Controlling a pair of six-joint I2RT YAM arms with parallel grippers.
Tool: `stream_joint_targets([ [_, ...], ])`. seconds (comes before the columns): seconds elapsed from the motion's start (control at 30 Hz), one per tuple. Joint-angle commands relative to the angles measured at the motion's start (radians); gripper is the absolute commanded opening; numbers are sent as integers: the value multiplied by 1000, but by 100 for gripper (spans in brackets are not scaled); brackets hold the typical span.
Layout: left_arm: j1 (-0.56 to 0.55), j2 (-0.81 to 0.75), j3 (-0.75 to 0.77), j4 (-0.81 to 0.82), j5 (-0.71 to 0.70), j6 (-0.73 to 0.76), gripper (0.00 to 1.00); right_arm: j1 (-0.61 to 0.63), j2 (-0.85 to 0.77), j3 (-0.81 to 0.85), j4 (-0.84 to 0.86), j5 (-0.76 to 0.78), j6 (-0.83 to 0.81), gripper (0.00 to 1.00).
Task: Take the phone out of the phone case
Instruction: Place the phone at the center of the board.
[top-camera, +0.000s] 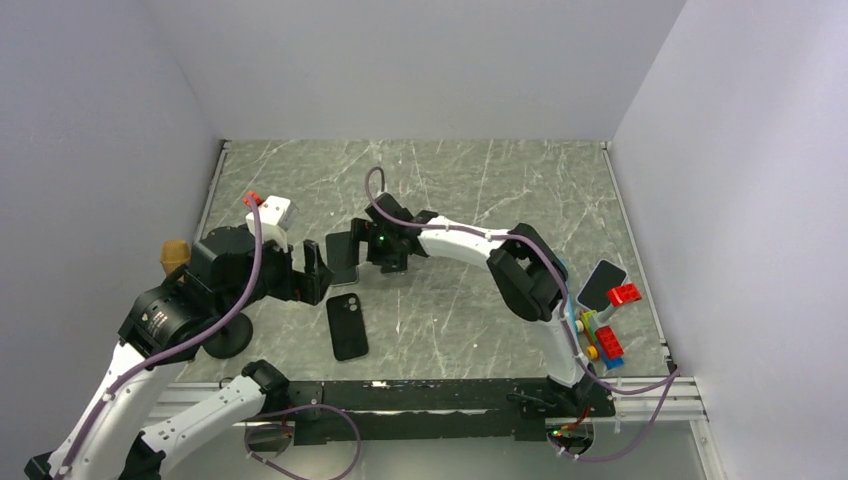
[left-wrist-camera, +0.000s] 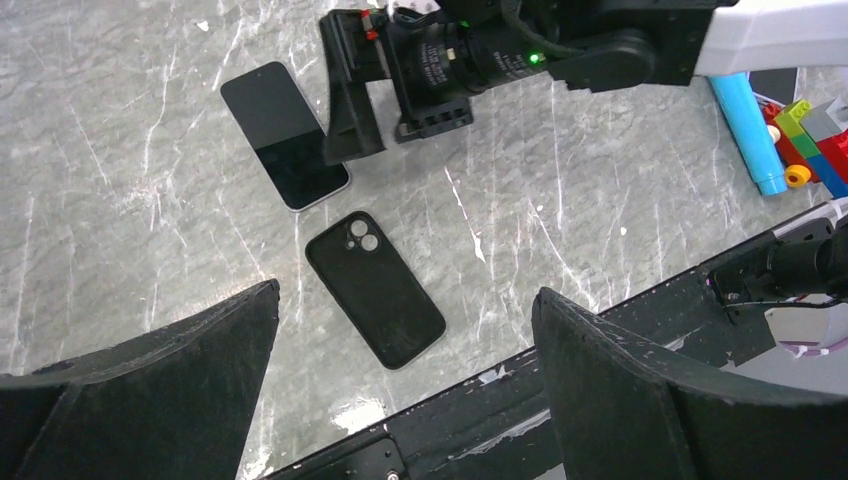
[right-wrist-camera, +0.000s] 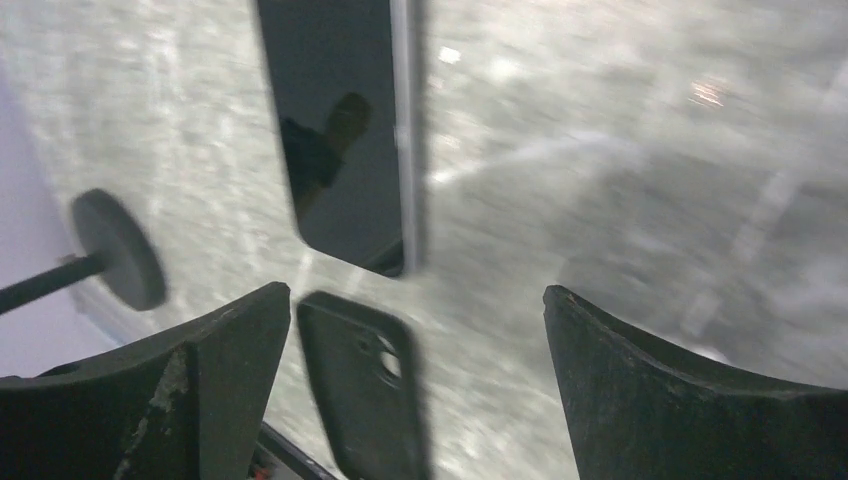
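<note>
The phone (left-wrist-camera: 285, 135) lies screen up on the marble table, bare, with a pale edge. The empty black phone case (left-wrist-camera: 375, 288) lies apart from it, nearer the front, its camera hole showing. In the top view the phone (top-camera: 346, 272) is just behind the case (top-camera: 347, 327). My right gripper (right-wrist-camera: 417, 290) is open and empty, hovering over the phone's (right-wrist-camera: 340, 130) near end, with the case (right-wrist-camera: 365, 390) below it. My left gripper (left-wrist-camera: 405, 290) is open and empty, above the case. In the top view both grippers, left (top-camera: 315, 278) and right (top-camera: 350, 245), sit close together.
Toy bricks (top-camera: 610, 340), a red brick (top-camera: 624, 294) and a dark card (top-camera: 600, 283) lie at the right edge, with a blue marker (left-wrist-camera: 748, 135). A white box (top-camera: 272, 212) sits on the left arm. A black rail (top-camera: 420, 395) runs along the front.
</note>
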Motion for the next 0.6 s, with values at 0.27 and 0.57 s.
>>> stream_joint_targets([
  [0.27, -10, 57, 85, 31, 13, 35, 99, -290, -334, -49, -517, 470, -77, 100],
  [0.57, -9, 115, 143, 30, 28, 29, 99, -761, -574, -164, -610, 711, -58, 99],
])
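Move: The phone already lies released on the board, its middle about 7 cm to the right hand's left, 2 cm back and 3 cm below. The empty case lies some 16 cm nearer the robot than the phone and 3 cm to its right. On the way out, the blue microphone is roughly 46 cm to the right hand's right and 13 cm back. From the left hand, the phone lies about 12 cm ahead, 1 cm right and 28 cm below. Rightward and gathering speed, the empty right hand sweeps some 40 cm away from the phone, almost level at first, then also about 10 cm forward and 10 cm up, fingers staying wide open. It swings clockwise by roughly 50 degrees and rolls its right side up. The left hand, still open, drifts up, forward and right by only a couple of centimetres. ##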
